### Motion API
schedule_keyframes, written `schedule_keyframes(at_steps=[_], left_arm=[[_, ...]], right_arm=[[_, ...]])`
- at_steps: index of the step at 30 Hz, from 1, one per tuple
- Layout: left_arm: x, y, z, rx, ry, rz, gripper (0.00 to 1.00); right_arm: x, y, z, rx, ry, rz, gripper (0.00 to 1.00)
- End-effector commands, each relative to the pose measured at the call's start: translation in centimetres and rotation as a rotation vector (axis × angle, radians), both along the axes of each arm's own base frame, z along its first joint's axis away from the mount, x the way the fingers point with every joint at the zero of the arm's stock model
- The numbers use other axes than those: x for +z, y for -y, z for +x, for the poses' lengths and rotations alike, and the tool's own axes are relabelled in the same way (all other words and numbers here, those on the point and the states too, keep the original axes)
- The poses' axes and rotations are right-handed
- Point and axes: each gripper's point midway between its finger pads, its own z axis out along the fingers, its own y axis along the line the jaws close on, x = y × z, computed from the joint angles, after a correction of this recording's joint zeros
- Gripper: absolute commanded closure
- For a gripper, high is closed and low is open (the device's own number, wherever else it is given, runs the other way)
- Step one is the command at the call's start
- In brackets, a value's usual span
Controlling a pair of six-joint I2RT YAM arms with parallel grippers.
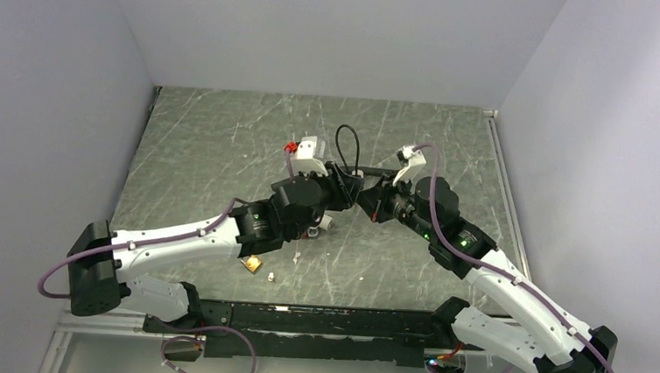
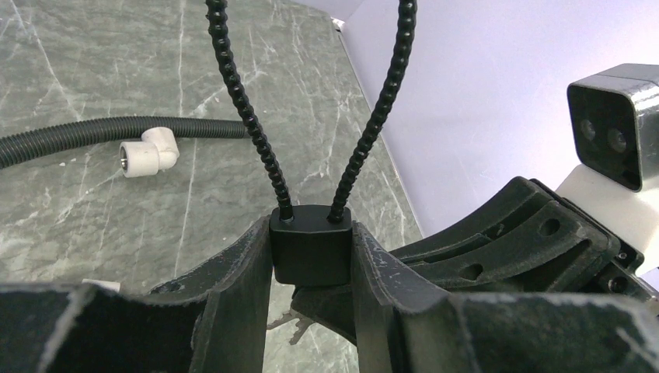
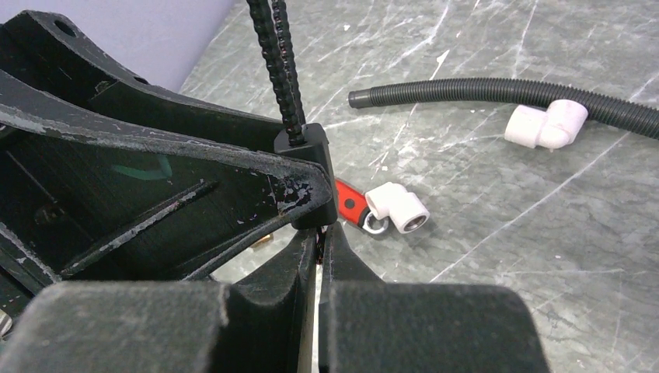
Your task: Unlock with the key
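Observation:
A black lock body (image 2: 311, 252) with a beaded black cable loop (image 2: 241, 101) sits clamped between the fingers of my left gripper (image 2: 311, 233), which holds it above the table. My right gripper (image 3: 320, 237) is shut, its tips pressed up against the underside of the lock body (image 3: 315, 155). In the left wrist view the right fingertips (image 2: 342, 301) show dark just under the lock, and the toothed silvery key (image 2: 281, 320) sticks out beside them. From above, both grippers (image 1: 350, 186) (image 1: 369, 202) meet at mid-table, and the key is hidden there.
A dark corrugated hose (image 3: 482, 92) with a white pipe elbow (image 3: 544, 124) lies beyond the grippers. A second white elbow (image 3: 400, 206) and a red-handled wrench (image 3: 351, 203) lie below the lock. A brass padlock (image 1: 253, 264) and a white scrap (image 1: 271, 276) lie near the left arm.

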Motion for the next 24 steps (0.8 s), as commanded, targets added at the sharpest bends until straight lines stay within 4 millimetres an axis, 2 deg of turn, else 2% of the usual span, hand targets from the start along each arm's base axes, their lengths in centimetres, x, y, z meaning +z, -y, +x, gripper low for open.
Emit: schedule_keyframes(at_steps=[1,7,16,24], left_arm=[[-7.5,2.9,-7.2,-0.316,-0.159,0.179,1.0],[-5.5,2.7,-8.1,-0.42,0.027,0.126,1.0],[-1.3,1.9,-11.4,-0.611,0.24,0.043,1.0],[0.7,2.1,-15.0,-0.836,0.392,0.03,1.0]], right_arm=[[16.0,1.6,1.3,-0.109,0.416,0.424,1.0],[16.8,1.3,-1.2,0.007,0.419,0.532,1.0],[20.4,0.8,-5.6,0.218,0.455,0.674,1.0],[23.2,-0.2,-10.2,0.48,0.485,0.748,1.0]])
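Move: The lock is already in the left fingers, and its underside, where the right hand's key sits, is about 3 cm below the left hand point. From the right hand, the lock's middle is some 3 cm up and 1 cm ahead and to the left. Counted from the left hand, the near white elbow lies about 9 cm ahead, 7 cm left; the hose elbow about 20 cm straight ahead; the wrench's red handle 7 cm ahead, 14 cm left; all about 25 cm below. Lift lock and key together: ease both hands back, then climb, about 9 cm up and 5 to 6 cm back in all. Tip both sets of fingers upward as they rise, swinging the left clockwise and the right counter-clockwise by nearly 20 degrees each, so they face each other more. Keep the left grip on the lock and the right pinch on the key against its underside. ##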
